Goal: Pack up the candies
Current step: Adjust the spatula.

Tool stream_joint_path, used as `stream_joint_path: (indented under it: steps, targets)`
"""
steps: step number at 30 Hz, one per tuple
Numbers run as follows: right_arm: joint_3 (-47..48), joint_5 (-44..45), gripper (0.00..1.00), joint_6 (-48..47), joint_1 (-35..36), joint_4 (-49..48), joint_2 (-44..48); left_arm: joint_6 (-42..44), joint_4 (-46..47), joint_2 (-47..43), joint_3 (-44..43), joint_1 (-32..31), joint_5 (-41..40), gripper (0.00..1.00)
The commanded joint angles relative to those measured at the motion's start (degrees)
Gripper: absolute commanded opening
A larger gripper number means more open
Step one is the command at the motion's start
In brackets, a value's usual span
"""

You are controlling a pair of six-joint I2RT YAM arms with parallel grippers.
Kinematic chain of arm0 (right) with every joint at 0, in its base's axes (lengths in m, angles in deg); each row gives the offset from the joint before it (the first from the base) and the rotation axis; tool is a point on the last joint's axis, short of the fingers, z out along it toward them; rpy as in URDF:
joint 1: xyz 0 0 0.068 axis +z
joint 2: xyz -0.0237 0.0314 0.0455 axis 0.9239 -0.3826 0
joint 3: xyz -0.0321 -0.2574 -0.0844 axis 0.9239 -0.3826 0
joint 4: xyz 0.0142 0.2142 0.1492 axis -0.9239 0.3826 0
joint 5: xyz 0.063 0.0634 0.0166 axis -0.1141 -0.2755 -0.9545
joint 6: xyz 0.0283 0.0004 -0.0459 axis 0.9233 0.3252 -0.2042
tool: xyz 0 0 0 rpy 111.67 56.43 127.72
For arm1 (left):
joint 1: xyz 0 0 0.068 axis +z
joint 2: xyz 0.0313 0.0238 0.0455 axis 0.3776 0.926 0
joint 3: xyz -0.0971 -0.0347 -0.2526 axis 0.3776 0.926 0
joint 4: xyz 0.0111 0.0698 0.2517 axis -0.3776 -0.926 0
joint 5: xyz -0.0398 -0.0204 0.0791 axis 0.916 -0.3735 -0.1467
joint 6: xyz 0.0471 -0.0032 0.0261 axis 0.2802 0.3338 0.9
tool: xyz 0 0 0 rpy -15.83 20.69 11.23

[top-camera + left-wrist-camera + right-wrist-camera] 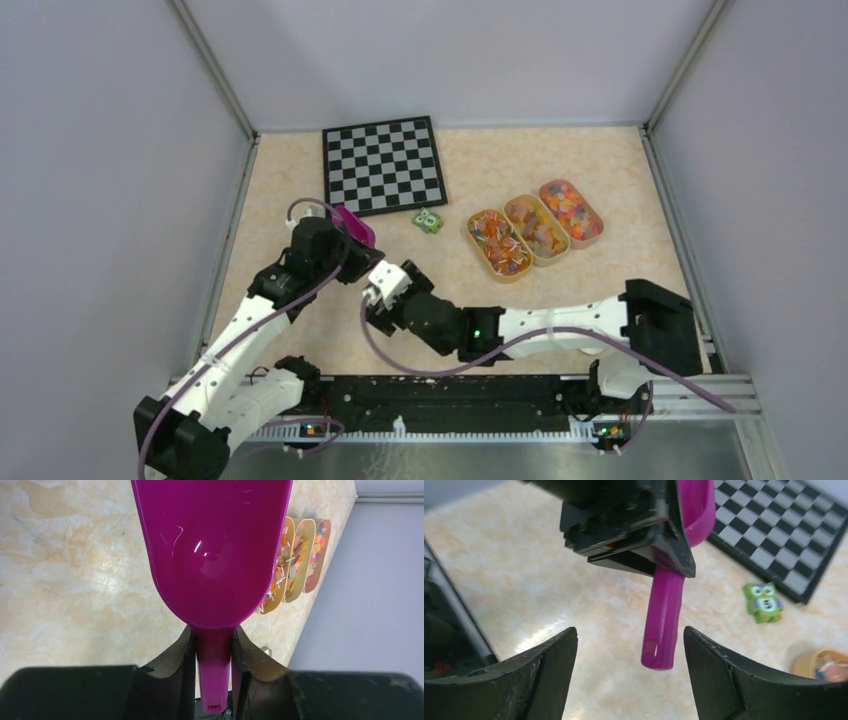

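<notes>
The candies (498, 244) are tiny orange, red and yellow pieces filling three oval tan trays at the right of the table, also seen in the left wrist view as candies (295, 555). My left gripper (335, 245) (213, 645) is shut on the handle of a magenta scoop (355, 226) (212, 550), which it holds above the table. The scoop's bowl looks empty. My right gripper (378, 290) (629, 632) stands open just in front of the scoop's handle end (664, 622), which hangs between its fingers without touching them.
A black-and-white chessboard (383, 165) (784, 530) lies at the back of the table. A small green block with eyes (429, 221) (764, 602) sits between it and the nearest tray (478, 252) (809, 661). Grey walls enclose the table on three sides.
</notes>
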State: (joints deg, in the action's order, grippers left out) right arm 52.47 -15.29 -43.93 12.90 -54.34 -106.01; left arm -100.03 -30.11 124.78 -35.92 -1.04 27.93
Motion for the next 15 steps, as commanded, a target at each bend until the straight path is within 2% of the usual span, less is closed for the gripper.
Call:
stream_joint_path:
  steps: [1, 8, 15]
  targets:
    - [5.11, 16.34, 0.75, -17.85, 4.14, -5.95, -6.56, -2.62, -0.78, -1.65, -1.49, 0.2, 0.78, 0.0]
    - [6.8, 24.89, 0.66, -30.05, 6.78, -15.57, -14.25, -5.46, -1.02, -1.63, -2.09, 0.2, 5.24, 0.0]
    - [4.97, 28.78, 0.36, -35.93, 7.01, -25.2, -15.64, -4.64, -1.28, -2.42, -2.3, 0.2, 6.63, 0.0]
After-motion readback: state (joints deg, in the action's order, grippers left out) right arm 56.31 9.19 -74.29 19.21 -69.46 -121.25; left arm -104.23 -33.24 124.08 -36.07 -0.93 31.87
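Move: The spatula's handle end, sticking out of the left fingers, lies about 3 cm ahead of the right hand, 1 cm to its left and 2 cm below. On the table some 20 cm below the right hand, the green owl toy is roughly 25 cm ahead and 7 cm right, and the lollipop box about 21 cm ahead and 23 cm right. From the left hand the handle end is some 6 cm back, 2 cm right and slightly lower. The handle's free end is brought between the right fingers: the right hand sinks about 2.5 cm, then rises slightly while easing some 2 cm forward. Its wrist rolls about 30 degrees counter-clockwise, seen from behind the hand, its fingers swing from left towards forward, and they narrow from wide open to under half. The left hand keeps its grip on the spatula, drifting back 1.5 cm. ##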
